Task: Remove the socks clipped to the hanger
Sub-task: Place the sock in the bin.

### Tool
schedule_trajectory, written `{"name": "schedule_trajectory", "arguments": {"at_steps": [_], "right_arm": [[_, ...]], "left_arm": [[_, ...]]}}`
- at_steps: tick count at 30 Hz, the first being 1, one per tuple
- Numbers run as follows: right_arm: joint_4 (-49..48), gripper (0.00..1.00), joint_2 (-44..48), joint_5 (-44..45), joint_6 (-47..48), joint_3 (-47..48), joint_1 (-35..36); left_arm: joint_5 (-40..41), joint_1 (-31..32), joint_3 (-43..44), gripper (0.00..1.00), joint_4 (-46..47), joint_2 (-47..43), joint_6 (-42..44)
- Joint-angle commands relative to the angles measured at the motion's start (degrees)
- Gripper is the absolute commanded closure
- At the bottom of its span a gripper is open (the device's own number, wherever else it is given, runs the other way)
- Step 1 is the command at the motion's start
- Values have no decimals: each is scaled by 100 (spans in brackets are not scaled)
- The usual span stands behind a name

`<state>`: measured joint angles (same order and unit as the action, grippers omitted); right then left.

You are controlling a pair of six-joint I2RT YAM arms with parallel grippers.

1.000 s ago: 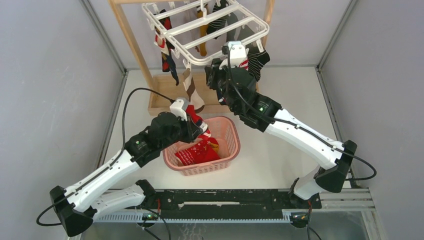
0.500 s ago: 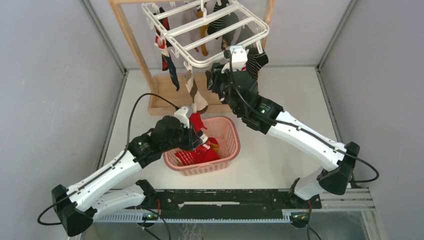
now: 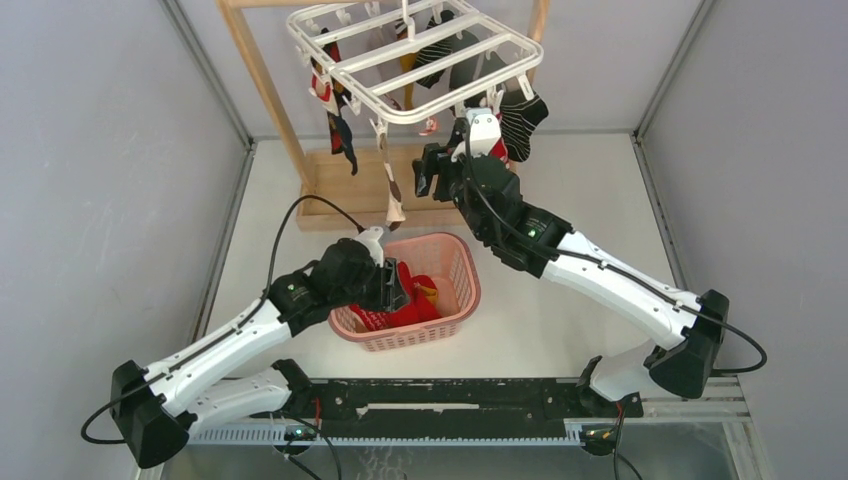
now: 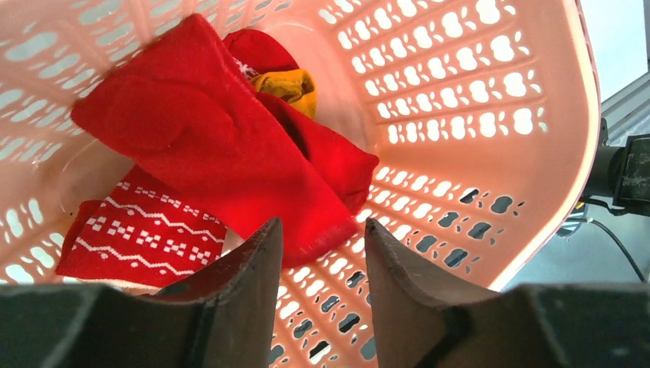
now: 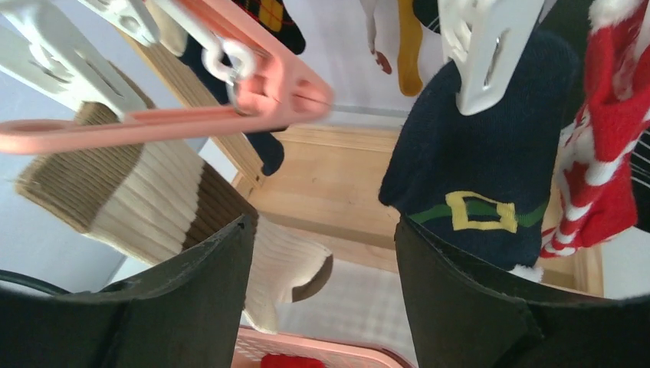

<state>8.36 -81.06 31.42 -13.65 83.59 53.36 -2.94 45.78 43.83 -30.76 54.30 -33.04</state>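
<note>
The white hanger (image 3: 400, 118) hangs from the wooden stand with several socks clipped to it. Among them are a black-white striped sock (image 3: 520, 115) and a cream sock with a brown band (image 3: 392, 195). My right gripper (image 3: 428, 170) sits just below the hanger's front edge, open and empty (image 5: 322, 224). A navy sock with a yellow buckle (image 5: 483, 153) hangs from a white clip (image 5: 483, 54) just past its right finger. My left gripper (image 3: 400, 285) hovers open (image 4: 322, 226) inside the pink basket (image 4: 460, 115), above a loose plain red sock (image 4: 207, 138).
A red patterned sock (image 4: 146, 230) and a yellow sock (image 4: 287, 84) also lie in the basket. A pink clip (image 5: 253, 84) dangles near my right gripper's left finger. A red-white sock (image 5: 605, 153) hangs at the right. The wooden stand base (image 3: 340, 190) lies behind the basket (image 3: 465, 270).
My left gripper moved down over the basket and opened, letting the red sock fall in. My right gripper opened wider, and the hanger swung slightly up and right.
</note>
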Motion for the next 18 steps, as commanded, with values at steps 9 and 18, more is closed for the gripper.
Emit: {"name": "schedule_trajectory", "arguments": {"at_steps": [9,18], "right_arm": [[-212,24,589,-375,-466,-756,-431],[-393,24,1086,-924,-739,-1387,-1141]], "left_arm": [[127,30,49,39,-36,7,86],[261,27,146,1,-136,-74,113]]}}
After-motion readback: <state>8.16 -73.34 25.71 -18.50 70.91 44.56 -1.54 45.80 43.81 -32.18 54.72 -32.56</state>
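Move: The right hand, empty and half a metre from its base, has the red-and-white striped sock about 9 cm to its right, 5 cm ahead and 3 cm higher. The navy belt sock hangs about 5 cm right and 4 cm ahead, the brown-and-cream sock about 6 cm left, 1 cm back and 1 cm lower. The left hand is at the bin's mouth, with the plain red sock some 4 cm ahead and 8 cm below, neither left nor right. Sinking first, by about 5 cm, the right hand then swings right some 6 cm and is still quickening, past the navy belt sock towards the red-and-white one; its fingers stay open and tip slightly down. The left hand stays nearly in place over the bin and spreads its part-open fingers wide, already clear of the red sock. ##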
